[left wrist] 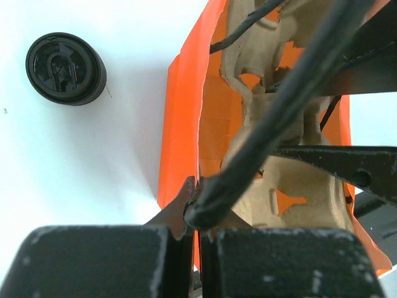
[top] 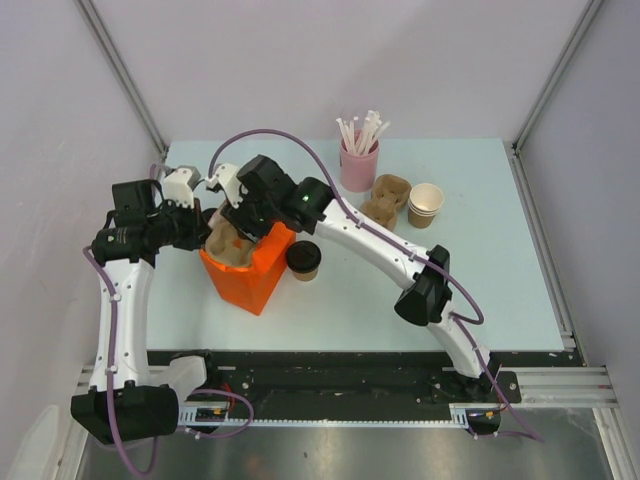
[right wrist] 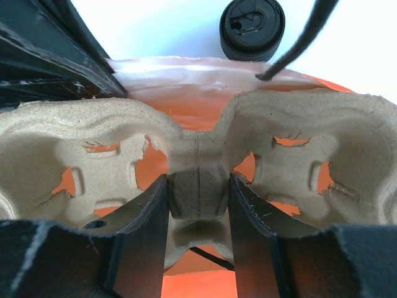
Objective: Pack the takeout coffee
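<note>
The takeout coffee (top: 303, 258), a small brown cup with a black lid, stands on the table just right of the orange paper bag (top: 255, 275). The left wrist view has another black lid at upper left (left wrist: 65, 68), and the right wrist view at the top (right wrist: 251, 28). A moulded-pulp cup carrier (top: 230, 247) sits in the bag's open mouth. My right gripper (top: 240, 225) is shut on the carrier's middle post (right wrist: 198, 192). My left gripper (top: 207, 222) is shut on the bag's left rim (left wrist: 198, 198), pinching the orange paper (left wrist: 183, 124).
At the back of the table stand a pink cup of straws (top: 358, 165), a second pulp carrier (top: 388, 198) and stacked pale-rimmed paper cups (top: 426, 203). A cable (left wrist: 279, 105) crosses the left wrist view over the bag.
</note>
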You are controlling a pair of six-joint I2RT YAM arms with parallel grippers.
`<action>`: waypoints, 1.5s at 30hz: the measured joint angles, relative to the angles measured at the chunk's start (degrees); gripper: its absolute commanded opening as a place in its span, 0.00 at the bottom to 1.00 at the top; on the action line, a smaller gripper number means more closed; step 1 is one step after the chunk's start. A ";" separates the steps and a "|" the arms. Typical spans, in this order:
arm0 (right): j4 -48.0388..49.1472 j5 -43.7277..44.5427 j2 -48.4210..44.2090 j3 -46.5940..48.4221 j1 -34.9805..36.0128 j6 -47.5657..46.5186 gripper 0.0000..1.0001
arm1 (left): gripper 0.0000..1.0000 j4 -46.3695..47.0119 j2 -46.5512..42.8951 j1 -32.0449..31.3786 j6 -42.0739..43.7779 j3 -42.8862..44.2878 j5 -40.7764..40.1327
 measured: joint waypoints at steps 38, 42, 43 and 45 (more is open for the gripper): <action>1.25 2.10 7.98 -5.53 1.36 0.42 0.00 | 0.00 -0.52 0.09 -0.07 0.44 -0.79 -1.51; 2.38 1.75 8.04 -5.99 1.38 0.42 0.00 | 0.00 -0.52 0.09 -0.07 0.44 -0.79 -1.75; 2.78 1.68 8.17 -6.03 1.40 0.39 0.00 | 0.01 -0.52 0.09 -0.07 0.44 -0.81 -2.05; 3.37 1.90 8.48 -6.03 1.68 0.13 0.00 | 0.00 -0.52 0.09 -0.07 0.48 -0.90 -2.93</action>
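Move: My right hand already holds the cup carrier by its middle bridge, partly in the orange bag's mouth. The bag's middle is about 12 cm below that hand, 4 cm back and 2 cm right. The lidded coffee cup stands some 14 cm right, 5 cm back and 19 cm below; the black lids are about 13 cm ahead, 6 cm left and 22 cm below. From my left hand, shut on the rim, the bag's middle is some 7 cm right, 2 cm back and 12 cm below. Keeping my grip on the carrier, I push my right hand almost straight down into the bag, about 12 cm in all: a quick drop of some 8 cm, a brief near-halt, then the rest. As I go, I dip the fingers about 10 degrees steeper. My left hand keeps pinching the bag's left rim and sinks about 1 cm with it. ##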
